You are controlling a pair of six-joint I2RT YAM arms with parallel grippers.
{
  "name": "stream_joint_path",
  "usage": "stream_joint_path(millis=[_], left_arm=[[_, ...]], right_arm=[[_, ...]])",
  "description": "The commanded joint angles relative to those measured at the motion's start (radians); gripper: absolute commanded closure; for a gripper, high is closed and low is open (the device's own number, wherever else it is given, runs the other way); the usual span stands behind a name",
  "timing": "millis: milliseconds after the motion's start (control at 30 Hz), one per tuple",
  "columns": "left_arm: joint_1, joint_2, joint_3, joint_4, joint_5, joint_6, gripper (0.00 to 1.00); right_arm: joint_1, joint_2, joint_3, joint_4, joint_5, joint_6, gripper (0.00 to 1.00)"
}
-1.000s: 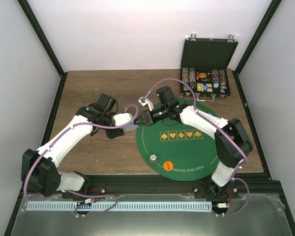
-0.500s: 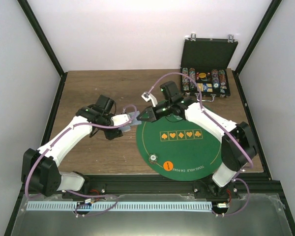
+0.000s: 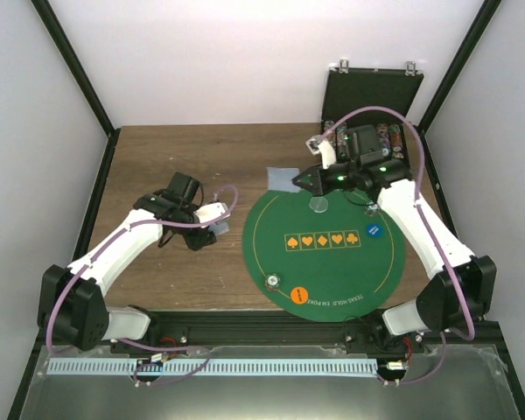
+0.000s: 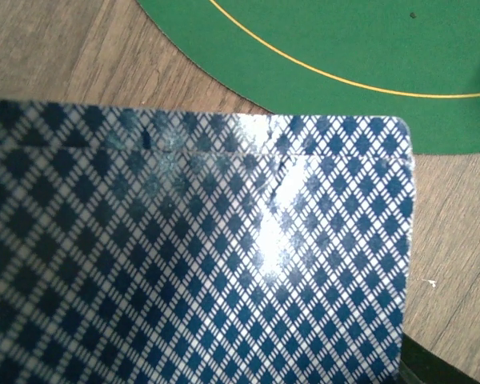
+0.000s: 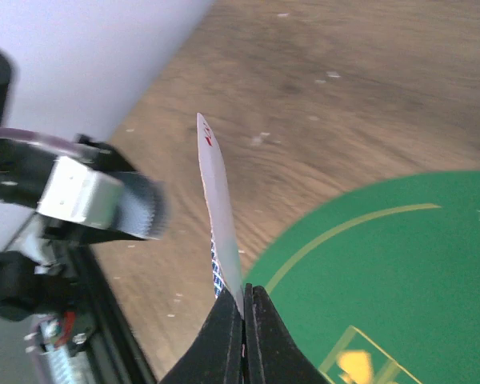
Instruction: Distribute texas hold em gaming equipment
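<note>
My left gripper point(image 3: 215, 220) hovers over the wood left of the green mat, shut on a deck of playing cards point(image 4: 200, 264). Their blue diamond backs fill the left wrist view and hide the jaws. My right gripper point(image 3: 305, 181) is above the mat's far edge, shut on a single card point(image 3: 284, 178). That card point(image 5: 217, 216) stands edge-on from the closed black fingertips point(image 5: 245, 308). On the mat lie a grey disc point(image 3: 318, 206), a blue disc point(image 3: 374, 231), a striped disc point(image 3: 270, 282) and an orange disc point(image 3: 299, 296).
The round green felt mat point(image 3: 332, 271) covers the table's right half. A black hinged case point(image 3: 367, 131) with rows of chips stands open at the back right. Bare wood point(image 3: 175, 157) lies left of and behind the mat.
My right gripper closed on one card at the deck and swung back and right with it to the mat's far edge. The left arm drew slightly left with the deck.
</note>
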Motion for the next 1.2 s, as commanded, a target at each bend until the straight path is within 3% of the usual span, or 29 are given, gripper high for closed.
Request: stream_joint_path(millis=[0, 133, 633, 1167], left_arm=[[0.003, -0.05, -0.013, 0.014, -0.009, -0.06, 0.43], [0.003, -0.075, -0.035, 0.014, -0.016, -0.069, 0.43], [0.003, -0.091, -0.035, 0.006, 0.002, -0.087, 0.42], [0.003, -0.094, -0.037, 0.022, 0.002, -0.099, 0.42]], right_arm=[[-0.076, -0.056, 0.034, -0.177, 0.195, -0.126, 0.99], [-0.086, -0.077, 0.031, -0.261, 0.376, -0.205, 0.99], [-0.087, -0.135, 0.003, -0.321, 0.651, -0.318, 0.99], [-0.086, -0.316, -0.273, -0.515, 0.948, -0.49, 0.99]])
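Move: From the right gripper, which already holds the drawn card, the SMALL BLIND button is about 21 cm to the right, roughly 1 cm farther out and 27 cm below. The chip stack stands some 5 cm beyond that button. The clear disc is about 8 cm ahead and 5 cm right of the gripper, the printed card row's middle 3 cm back and 6 cm right. From the left gripper, the button lies about 47 cm right and 6 cm ahead, 12 cm below. Carry the pinched card rightward about 18 cm with the right gripper, towards the SMALL BLIND button, swinging the fingers some 55 degrees from pointing left to almost straight down. Sink roughly 9 cm on the way, and draw back about 6 cm over the last stretch. Keep the right fingers shut on the card and the deck in the left gripper. ##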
